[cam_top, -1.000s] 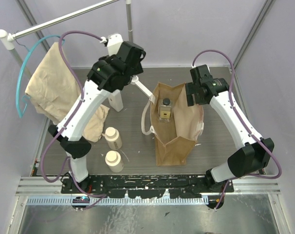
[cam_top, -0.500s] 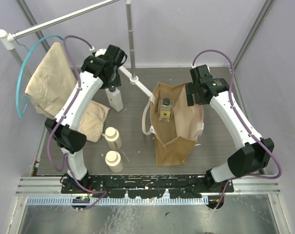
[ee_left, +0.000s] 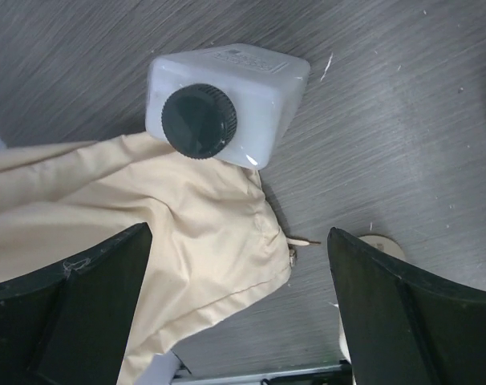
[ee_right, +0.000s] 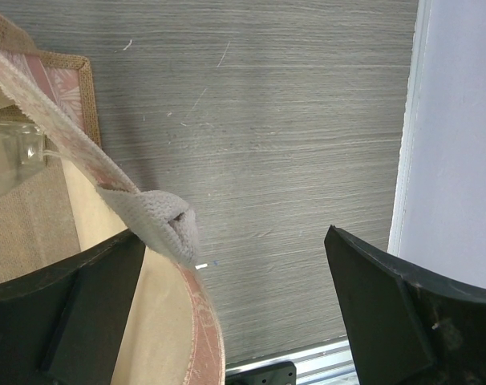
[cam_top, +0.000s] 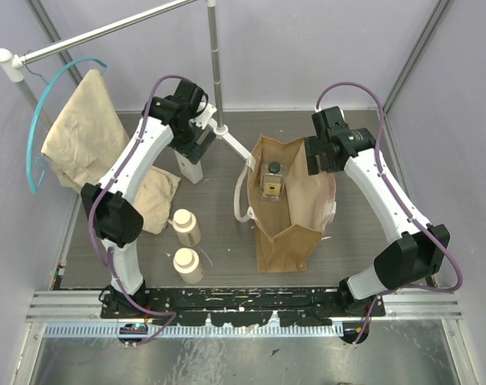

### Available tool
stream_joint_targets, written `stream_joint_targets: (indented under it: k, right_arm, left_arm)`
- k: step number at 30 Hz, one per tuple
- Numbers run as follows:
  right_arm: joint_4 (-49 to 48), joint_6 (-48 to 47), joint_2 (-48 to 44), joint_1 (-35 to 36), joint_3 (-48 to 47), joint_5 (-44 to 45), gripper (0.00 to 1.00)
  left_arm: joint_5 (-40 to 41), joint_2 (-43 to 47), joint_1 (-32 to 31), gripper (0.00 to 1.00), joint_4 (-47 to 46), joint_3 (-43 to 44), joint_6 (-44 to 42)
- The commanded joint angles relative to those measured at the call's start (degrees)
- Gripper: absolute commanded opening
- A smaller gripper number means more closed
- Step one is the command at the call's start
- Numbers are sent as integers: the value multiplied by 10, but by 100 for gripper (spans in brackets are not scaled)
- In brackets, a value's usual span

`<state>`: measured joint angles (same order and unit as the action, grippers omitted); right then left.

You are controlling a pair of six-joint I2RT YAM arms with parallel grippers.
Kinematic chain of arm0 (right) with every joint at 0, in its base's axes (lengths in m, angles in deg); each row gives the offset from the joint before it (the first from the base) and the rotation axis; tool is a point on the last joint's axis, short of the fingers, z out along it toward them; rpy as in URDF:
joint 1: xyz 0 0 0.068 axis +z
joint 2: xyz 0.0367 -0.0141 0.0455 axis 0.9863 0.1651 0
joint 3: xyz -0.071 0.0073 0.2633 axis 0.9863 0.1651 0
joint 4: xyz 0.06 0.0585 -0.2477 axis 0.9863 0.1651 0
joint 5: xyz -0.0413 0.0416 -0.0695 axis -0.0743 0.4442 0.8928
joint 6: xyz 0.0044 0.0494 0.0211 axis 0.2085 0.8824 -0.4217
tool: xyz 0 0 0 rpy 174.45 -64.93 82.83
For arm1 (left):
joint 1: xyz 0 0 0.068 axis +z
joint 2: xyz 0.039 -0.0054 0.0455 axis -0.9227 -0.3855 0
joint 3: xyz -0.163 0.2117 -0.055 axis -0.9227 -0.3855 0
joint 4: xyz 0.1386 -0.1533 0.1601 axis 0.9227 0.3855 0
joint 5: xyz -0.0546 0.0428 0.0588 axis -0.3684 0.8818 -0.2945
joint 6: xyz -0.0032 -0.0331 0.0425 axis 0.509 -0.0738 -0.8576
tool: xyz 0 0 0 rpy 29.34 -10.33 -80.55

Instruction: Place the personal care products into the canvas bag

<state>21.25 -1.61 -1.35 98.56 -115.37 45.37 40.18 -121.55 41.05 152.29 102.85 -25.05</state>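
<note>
A whitish rectangular bottle (cam_top: 194, 167) with a dark round cap stands at the back left, its lower side touching the beige cloth; it shows in the left wrist view (ee_left: 251, 84). My left gripper (cam_top: 192, 144) (ee_left: 239, 313) is open and hangs above it, off to one side over the cloth. Two cream cylindrical bottles (cam_top: 185, 227) (cam_top: 188, 265) stand near the front left. The tan canvas bag (cam_top: 295, 216) stands open in the middle with a second rectangular bottle (cam_top: 272, 180) inside. My right gripper (cam_top: 320, 156) (ee_right: 235, 313) is open at the bag's back right rim (ee_right: 204, 337), beside a whitish strap (ee_right: 151, 215).
A pale beige garment (cam_top: 83, 136) hangs from a teal hanger (cam_top: 36, 128) on a rail and spills onto the table (ee_left: 147, 216). A metal pole (cam_top: 216, 64) stands behind the bag. Purple walls close in the left, back and right sides (ee_right: 459, 136).
My left arm has swung from high at the back, down and left to hang over the rectangular bottle. The right arm and the bag have not moved.
</note>
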Motion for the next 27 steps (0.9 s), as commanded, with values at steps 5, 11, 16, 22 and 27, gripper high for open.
stream_joint_targets:
  k: [5, 11, 16, 22, 27]
  right_arm:
    - [-16, 0, 3, 2, -23, 2, 100]
    - [-6, 4, 19, 2, -40, 8, 100]
    - [4, 12, 37, 2, -61, 2, 100]
    - [8, 22, 48, 3, -73, 0, 100]
    - [11, 30, 49, 2, -71, 3, 100]
  left_arm:
    - [-110, -43, 61, 98, 13, 62, -120]
    - [-133, -56, 74, 98, 20, 52, -159]
    - [-163, -75, 78, 98, 23, 57, -176]
    - [-173, -106, 79, 98, 8, 65, -182]
    - [-164, -125, 81, 98, -25, 58, -179]
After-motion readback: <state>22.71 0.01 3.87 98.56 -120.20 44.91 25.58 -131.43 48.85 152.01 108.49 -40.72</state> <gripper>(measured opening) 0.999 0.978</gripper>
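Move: The white bottle with the dark cap stands just ahead of the left hand, its middle about 5 cm forward, 2 cm left and 12 cm below. The beige cloth lies some 11 cm left of the bottle and 4 cm nearer the base. The nearest tan-lidded bottle is about 9 cm back and 3 cm left of the hand, and the canvas bag roughly 18 cm right and 2 cm back. From the right hand, the white bottle is about 28 cm left and 7 cm ahead. The left hand, fingers still wide open, closes in on the white bottle's cap: first about 3 cm forward with a small shift left, then mostly down, for nearly 5 cm of sinking in all, easing forward again at the end while it turns some 10 degrees clockwise and tips its fingers steeper. The open right hand creeps under 2 cm forward and slightly left beside the canvas bag's right-hand rim. ##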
